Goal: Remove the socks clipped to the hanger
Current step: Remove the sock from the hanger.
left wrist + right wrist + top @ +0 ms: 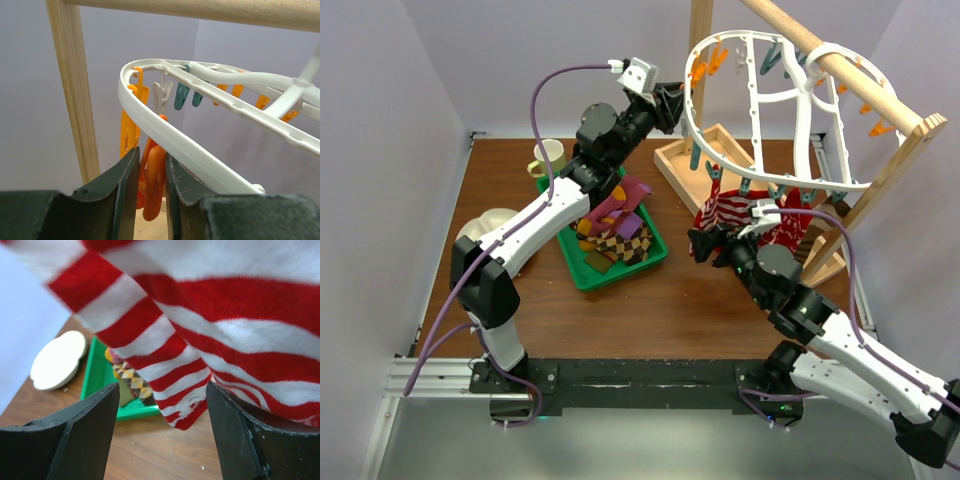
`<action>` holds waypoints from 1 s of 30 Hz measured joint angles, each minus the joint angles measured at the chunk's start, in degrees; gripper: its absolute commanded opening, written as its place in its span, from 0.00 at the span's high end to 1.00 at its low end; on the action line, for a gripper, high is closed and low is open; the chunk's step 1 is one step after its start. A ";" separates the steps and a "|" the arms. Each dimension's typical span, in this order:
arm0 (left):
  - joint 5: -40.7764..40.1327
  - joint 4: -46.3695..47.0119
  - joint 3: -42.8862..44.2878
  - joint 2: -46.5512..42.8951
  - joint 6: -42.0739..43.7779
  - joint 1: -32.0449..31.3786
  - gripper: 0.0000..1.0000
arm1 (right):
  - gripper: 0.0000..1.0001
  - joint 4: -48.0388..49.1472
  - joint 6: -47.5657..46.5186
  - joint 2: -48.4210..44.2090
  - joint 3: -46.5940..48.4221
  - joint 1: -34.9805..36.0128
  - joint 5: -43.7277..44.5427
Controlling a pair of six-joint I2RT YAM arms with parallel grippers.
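Observation:
The white hanger [760, 110] hangs from a wooden rail. My left gripper [678, 100] is up at its left rim, shut on an orange clip [155, 180] just beneath the white rim [170, 134]. More orange and teal clips [181, 96] dangle along the ring. A red-and-white striped sock [728, 208] and a maroon sock [795, 225] hang from the hanger's near side. My right gripper [705, 243] is open at the striped sock [200, 340], whose lower tip hangs between the jaws without touching either one.
A green tray [625, 272] left of centre holds several patterned socks [615, 225]. Behind it stands a cream mug [548, 155], and a white bowl-like thing [495, 218] sits to its left. The wooden rail stand [840, 70] fills the back right, with its post [75, 90] close to my left gripper.

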 measured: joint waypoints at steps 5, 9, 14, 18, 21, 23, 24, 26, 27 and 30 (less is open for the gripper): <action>0.02 0.00 0.00 0.02 -0.02 0.00 0.98 | 0.27 1.05 1.27 4.24 0.13 0.00 3.10; 0.02 -0.07 0.20 0.11 -0.02 0.00 0.98 | 0.30 1.31 2.23 5.51 0.61 0.04 6.01; 0.02 -0.11 0.22 0.11 -0.02 0.00 0.98 | 0.56 2.95 2.56 5.57 0.63 0.04 7.61; 0.02 -0.13 0.22 0.11 -0.04 0.00 0.97 | 0.85 4.09 2.16 5.53 0.63 0.04 7.45; 0.02 -0.11 0.22 0.11 -0.04 0.00 0.96 | 0.96 4.42 1.99 4.79 0.63 0.04 6.99; 0.02 -0.11 0.22 0.11 -0.04 0.00 0.96 | 1.00 4.42 1.79 4.09 0.63 0.04 6.23; 0.02 -0.11 0.22 0.11 -0.04 0.00 0.96 | 1.00 4.37 1.75 3.67 0.63 0.04 5.57; 0.02 -0.11 0.22 0.11 -0.04 0.00 0.95 | 1.00 4.33 1.68 2.97 0.63 0.04 4.22; 0.02 -0.11 0.22 0.11 -0.04 0.00 0.95 | 1.00 4.20 1.66 2.69 0.63 0.04 3.82; 0.02 -0.11 0.22 0.11 -0.04 0.00 0.90 | 1.00 3.43 1.57 1.90 0.85 0.04 1.14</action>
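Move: The right hand, open, has the striped sock's hanging end about 3 cm ahead, at its own height and neither left nor right. The teal clip above that end is some 5 cm ahead, 2 cm right and 11 cm up; the green tray is roughly 13 cm ahead, 25 cm left and 25 cm below. From the left hand, still at the hanger's orange clip, the sock's end is about 16 cm back, 7 cm right and 18 cm down. Right hand dips forward about 3 cm, then pinches the striped sock's end shut while drawing back and up. ##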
